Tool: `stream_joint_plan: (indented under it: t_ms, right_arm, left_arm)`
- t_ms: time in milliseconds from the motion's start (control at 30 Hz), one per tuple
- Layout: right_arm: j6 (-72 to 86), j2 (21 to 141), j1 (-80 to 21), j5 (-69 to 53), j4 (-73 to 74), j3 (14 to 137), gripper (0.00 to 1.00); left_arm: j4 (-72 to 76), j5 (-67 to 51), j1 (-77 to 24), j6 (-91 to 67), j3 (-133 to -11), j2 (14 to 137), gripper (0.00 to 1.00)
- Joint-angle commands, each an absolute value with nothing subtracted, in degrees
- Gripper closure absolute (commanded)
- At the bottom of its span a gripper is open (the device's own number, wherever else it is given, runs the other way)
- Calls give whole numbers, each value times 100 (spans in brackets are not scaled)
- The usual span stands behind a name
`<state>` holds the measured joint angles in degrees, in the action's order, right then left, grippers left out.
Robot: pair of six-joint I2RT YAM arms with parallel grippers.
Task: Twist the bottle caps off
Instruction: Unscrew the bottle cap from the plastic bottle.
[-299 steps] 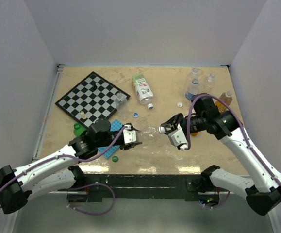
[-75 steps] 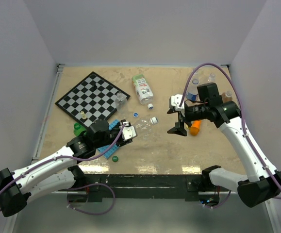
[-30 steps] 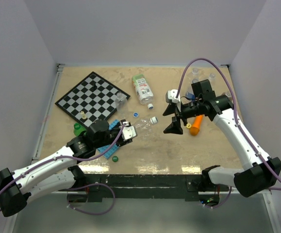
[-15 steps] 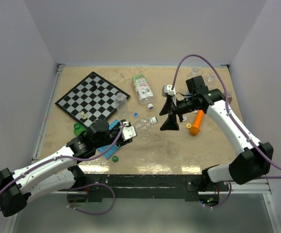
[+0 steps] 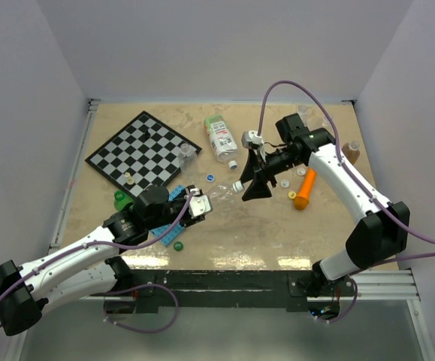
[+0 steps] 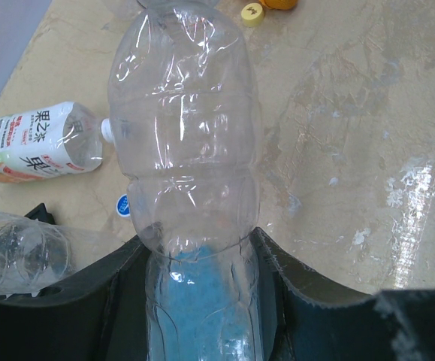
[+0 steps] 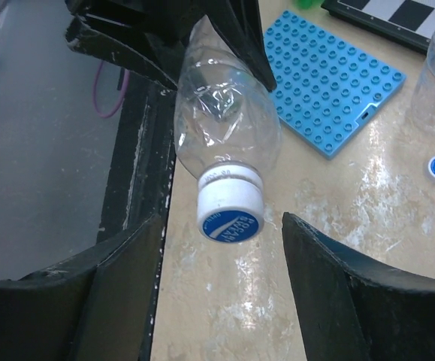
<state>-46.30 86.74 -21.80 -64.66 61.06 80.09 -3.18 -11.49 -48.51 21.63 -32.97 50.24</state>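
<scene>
My left gripper point(image 5: 199, 205) is shut on the body of a clear plastic bottle point(image 6: 183, 135) and holds it off the table; its jaws press both sides point(image 6: 198, 278). The bottle's neck points right and ends in a white cap with a blue top point(image 7: 230, 210), also seen from above point(image 5: 237, 186). My right gripper point(image 5: 250, 183) is open. In the right wrist view its fingers stand left and right of that cap point(image 7: 222, 222), apart from it and not touching.
A labelled bottle point(image 5: 221, 137) lies at the back middle, and a chessboard point(image 5: 138, 153) at the back left. A blue baseplate point(image 7: 330, 83), a loose blue cap point(image 5: 210, 178), a green cap point(image 5: 178, 244), an orange carrot toy point(image 5: 303, 188) and several bottles at the back right point(image 5: 307, 120) are about.
My right arm has moved a little left to the held bottle's cap, jaws open. The left arm and its bottle have stayed put.
</scene>
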Motion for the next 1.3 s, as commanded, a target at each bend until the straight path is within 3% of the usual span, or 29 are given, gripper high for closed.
stream_joint_plan:
  t_ms: [0, 333, 533, 667, 867, 1167, 1267]
  right_arm:
    - [-4729, 8639, -2232, -6794, 6284, 8358, 32]
    - [-4781, 8622, -2347, -6794, 6337, 8420, 44]
    - [-4834, 8613, -2478, -6680, 6311, 8402, 73]
    - [-5044, 8534, -2558, -6487, 6328, 8367, 98]
    - [-6316, 7789, -2575, -6083, 6337, 8016, 100]
    - [-10611, 6206, -2593, -5134, 6284, 7102, 100]
    - [-10960, 6266, -2593, -5062, 6284, 7180, 100]
  left_arm:
    - [-193, -1143, -4834, 2118, -3322, 5036, 99]
    - [-193, -1142, -4834, 2118, -3313, 5071, 99]
    - [-193, -1143, -4834, 2118, -3313, 5071, 99]
    - [-193, -1134, -4834, 2118, -3322, 5045, 99]
    - [-185, -1213, -4834, 2136, -3305, 5010, 99]
    - [-176, -1485, -4834, 2136, -3296, 5045, 99]
    - [-176, -1555, -4834, 2127, -3270, 5071, 99]
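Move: The blue-topped cap on the clear plastic bottle already sits between the right hand's open fingers, about 1 cm left of and 1 cm above its hand point. From the left hand, gripping the bottle, that cap is some 11 cm right, 5 ahead and 3 up. Some 20 cm below the right hand, a loose blue cap lies 10 left and 4 ahead; the juice bottle 7 left, 18 ahead; a white cap 16 right, 2 ahead. The bottle's cap is pinched by the right fingers, which first ease about 1 cm up and left and close on its sides; the wrist then rolls some 60 degrees counter-clockwise, seen looking along the fingers at the cap, while the hand goes up, back and slightly right. The left hand keeps its grip on the bottle and late on follows about 3 cm right, up and back, swinging slightly clockwise. ##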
